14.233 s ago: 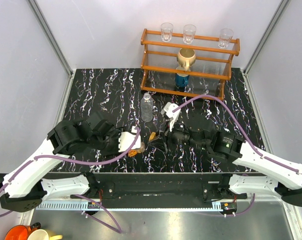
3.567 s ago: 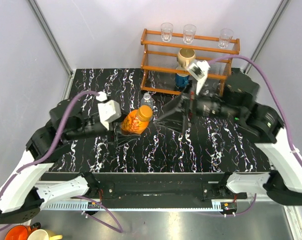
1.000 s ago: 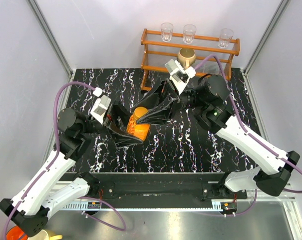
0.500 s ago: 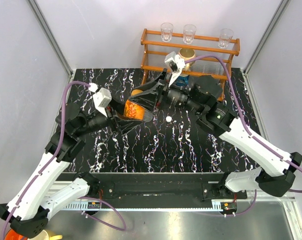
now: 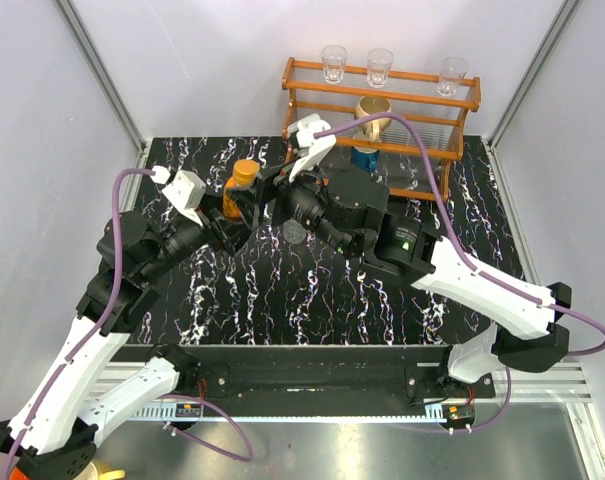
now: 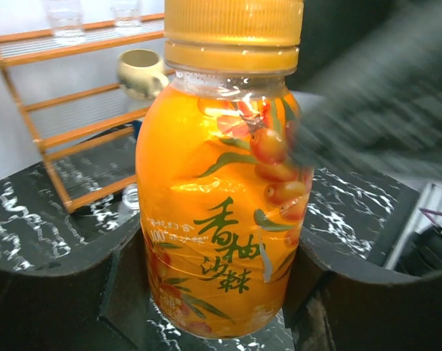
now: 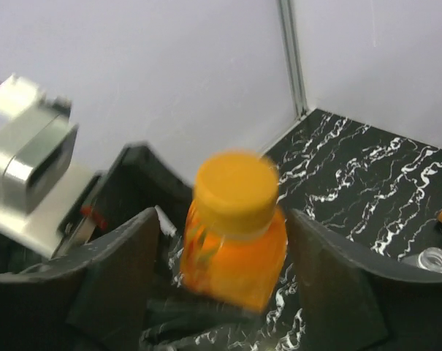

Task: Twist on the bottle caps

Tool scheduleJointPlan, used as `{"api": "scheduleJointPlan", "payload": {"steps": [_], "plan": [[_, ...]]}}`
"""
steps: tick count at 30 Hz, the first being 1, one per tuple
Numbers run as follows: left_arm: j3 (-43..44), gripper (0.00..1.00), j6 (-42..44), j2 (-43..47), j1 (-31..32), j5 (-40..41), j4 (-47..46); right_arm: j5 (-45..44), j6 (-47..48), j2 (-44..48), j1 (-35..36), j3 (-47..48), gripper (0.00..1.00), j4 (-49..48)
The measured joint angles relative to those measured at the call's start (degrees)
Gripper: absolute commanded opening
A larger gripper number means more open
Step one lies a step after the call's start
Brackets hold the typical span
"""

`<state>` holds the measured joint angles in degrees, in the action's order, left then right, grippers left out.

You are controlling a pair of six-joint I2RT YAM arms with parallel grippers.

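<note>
The orange bottle (image 6: 221, 219) stands upright with its orange cap (image 6: 234, 33) sitting on the neck. My left gripper (image 6: 217, 292) is shut on the bottle's body, one finger pressed on each side. In the top view the bottle (image 5: 240, 200) is at the back left of the table, with the left gripper (image 5: 230, 214) below it. My right gripper (image 7: 224, 219) is open, its fingers flanking the cap (image 7: 235, 186) with a gap on both sides. The clear bottle's open neck (image 7: 431, 259) shows at the right edge of that view and behind the orange bottle (image 6: 131, 196).
An orange wooden rack (image 5: 382, 100) stands at the back right. It holds a tan mug (image 5: 373, 115) and clear glasses (image 5: 333, 62) on top. The right arm (image 5: 382, 235) stretches across the middle of the black marbled table (image 5: 312, 300). The left wall is close behind the bottle.
Both arms have moved the orange bottle toward the back left and it now stands upright. My right gripper has opened off the cap. The left gripper keeps its hold.
</note>
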<state>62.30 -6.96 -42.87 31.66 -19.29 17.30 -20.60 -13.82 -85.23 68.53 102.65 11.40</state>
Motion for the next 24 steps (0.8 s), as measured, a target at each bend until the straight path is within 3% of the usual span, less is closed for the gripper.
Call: {"api": "scheduleJointPlan", "payload": {"steps": [4, 6, 11, 19, 24], "plan": [[-0.8, 0.36, -0.7, 0.1, -1.6, 0.7, -2.5, 0.7, 1.7, 0.9, 2.1, 0.0, 0.98, 3.3], [-2.5, 0.37, -2.4, 0.5, -1.7, -2.1, -5.1, 1.7, 2.3, 2.3, 2.3, -0.4, 1.0, 4.1], [-6.5, 0.39, -10.0, 0.3, -2.2, -17.0, -15.1, 8.2, 2.6, 8.9, 0.9, -2.6, 1.0, 4.9], [-8.1, 0.41, -24.5, -1.1, -2.1, -38.7, -34.2, 34.2, 2.4, 19.4, -11.6, -7.1, 1.0, 4.1], [-8.1, 0.41, -30.3, -1.7, -1.0, -45.4, -40.4, 53.3, 3.7, 18.0, -12.4, -8.7, 1.0, -1.5]]}}
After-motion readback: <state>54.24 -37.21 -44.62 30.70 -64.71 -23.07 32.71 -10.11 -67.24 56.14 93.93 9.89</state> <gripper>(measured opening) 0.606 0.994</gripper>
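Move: The orange bottle's cap sits about 3 cm left and 2 cm ahead of the right hand, roughly level with it. The left hand already holds the bottle by its body, so the cap is right above that hand, some 6 cm up. From the right hand, the clear bottle stands about 11 cm ahead, 4 cm right and 24 cm down; the white cap lies on the table about 10 cm ahead, 15 cm right and 34 cm down. Back, to the right and upward, the right hand draws off the orange cap by about 15 cm, its already parting fingers spreading wide, then edges a little left again while turning counter-clockwise. After a slight forward nudge the left hand, still gripping the bottle body, swings back some 13 cm, with a smaller shift right and up, turning clockwise about 50 degrees. ##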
